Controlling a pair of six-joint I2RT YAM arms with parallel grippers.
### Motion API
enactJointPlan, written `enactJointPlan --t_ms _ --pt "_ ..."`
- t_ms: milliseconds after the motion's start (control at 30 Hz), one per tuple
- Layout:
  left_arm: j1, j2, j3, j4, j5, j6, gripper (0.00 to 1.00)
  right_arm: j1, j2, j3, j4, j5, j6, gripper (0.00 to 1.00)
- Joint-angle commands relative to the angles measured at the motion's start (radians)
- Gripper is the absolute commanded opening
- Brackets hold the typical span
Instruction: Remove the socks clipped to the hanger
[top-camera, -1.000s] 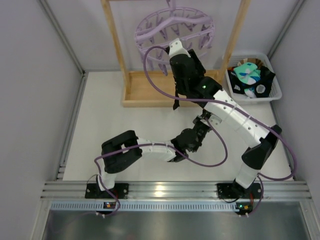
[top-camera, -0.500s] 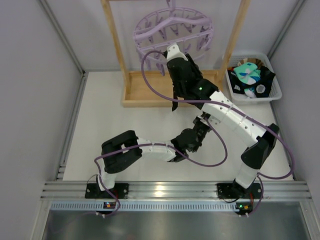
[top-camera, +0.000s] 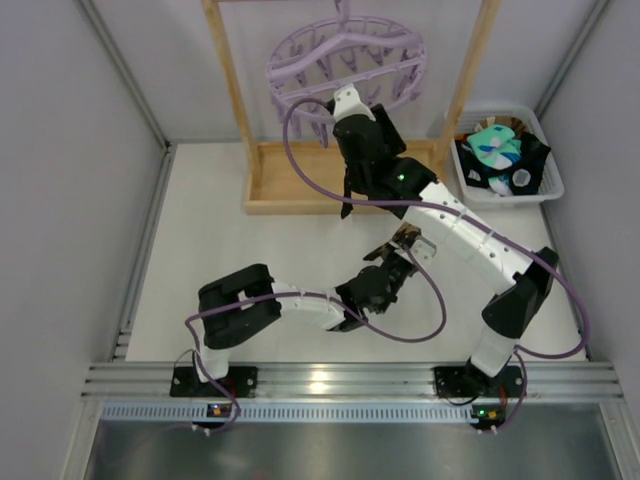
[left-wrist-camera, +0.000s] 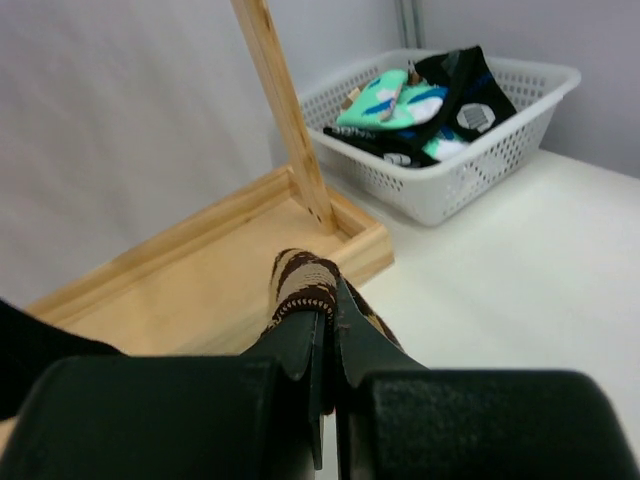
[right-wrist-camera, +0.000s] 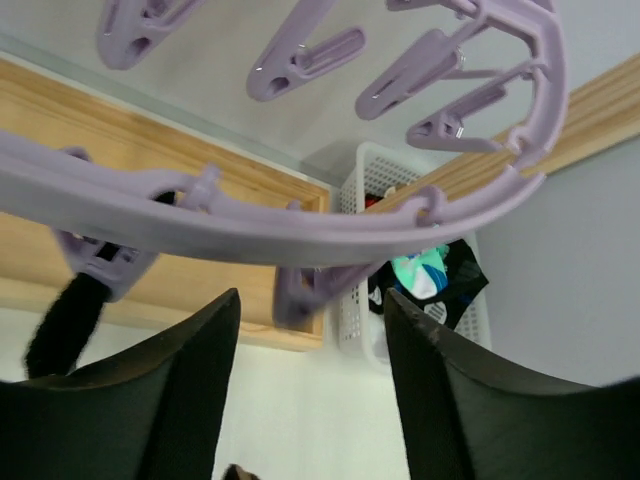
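The lilac hanger (top-camera: 345, 55) hangs from the wooden frame at the back, its ring (right-wrist-camera: 300, 225) filling the top of the right wrist view. One black sock (right-wrist-camera: 62, 325) dangles from a peg (right-wrist-camera: 100, 265) on the left. My right gripper (right-wrist-camera: 310, 300) is open just under the ring, its jaws either side of an empty peg (right-wrist-camera: 300, 295), holding nothing. My left gripper (left-wrist-camera: 330, 295) is shut on a brown-and-white patterned cloth (left-wrist-camera: 305, 280), low over the table (top-camera: 405, 242). Black and mint socks (top-camera: 497, 150) lie in the basket.
The wooden frame stand has a tray base (top-camera: 290, 195) and two posts (left-wrist-camera: 285, 110) flanking the hanger. A white basket (top-camera: 550, 188) sits at the back right, also seen in the left wrist view (left-wrist-camera: 500, 150). Purple cables loop around both arms.
My right gripper has shifted slightly left under the ring, its jaws narrowing and widening again. The left gripper has moved a little down, still gripping the brown-and-white cloth.
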Motion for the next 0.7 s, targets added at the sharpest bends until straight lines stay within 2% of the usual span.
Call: enactJointPlan --t_ms 0,133,267,400,433,567,600,633,667 --pt "-0.004 -0.146 -0.084 -0.001 0.028 -0.106 0.0 0.02 -0.036 0.022 -0.047 -0.09 0.072 0.59" --pt "-0.002 -0.298 -0.195 -0.136 0.11 -0.244 0.0 0.008 -0.128 0.004 -0.163 -0.276 0.22 0.72" --pt "0.001 -0.455 -0.333 -0.22 0.17 -0.371 0.0 0.004 -0.259 -0.094 -0.174 -0.43 0.299 0.78" --pt "0.027 -0.581 -0.399 -0.347 0.274 -0.495 0.0 -0.009 -0.411 -0.206 -0.174 -0.548 0.371 0.84" --pt "0.054 -0.627 -0.405 -0.417 0.359 -0.55 0.0 -0.012 -0.485 -0.269 -0.173 -0.574 0.377 0.84" --pt "0.133 -0.729 -0.43 -0.559 0.521 -0.644 0.0 -0.053 -0.663 -0.433 -0.153 -0.7 0.409 0.88" --pt "0.148 -0.747 -0.436 -0.579 0.568 -0.659 0.0 -0.07 -0.694 -0.464 -0.148 -0.776 0.411 0.88" --pt "0.185 -0.784 -0.437 -0.616 0.682 -0.693 0.0 -0.078 -0.752 -0.525 -0.148 -0.827 0.403 0.88" --pt "0.208 -0.801 -0.442 -0.62 0.76 -0.716 0.0 -0.088 -0.775 -0.559 -0.142 -0.962 0.39 0.89"
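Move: The brown checkered sock is already in my left hand, its middle about 3 cm ahead of the pads, 2 cm right and 4 cm below. From my right hand, that sock lies roughly 9 cm back, 7 cm right and 18 cm down. The black striped sock hangs some 5 cm left of my right hand, level fore and aft, 9 cm lower; the hanger's middle is about 12 cm ahead, 4 cm left and 2 cm up. With the fingers kept shut on the brown checkered sock, my left hand swings left about 10 cm and back some 7, tipping down and turning clockwise. My right hand opens wide and, after a small dip to the left, draws about 15 cm back from the hanger clip and slightly right, rolling its left side up and turning counter-clockwise some 30 degrees, towards the held sock. ##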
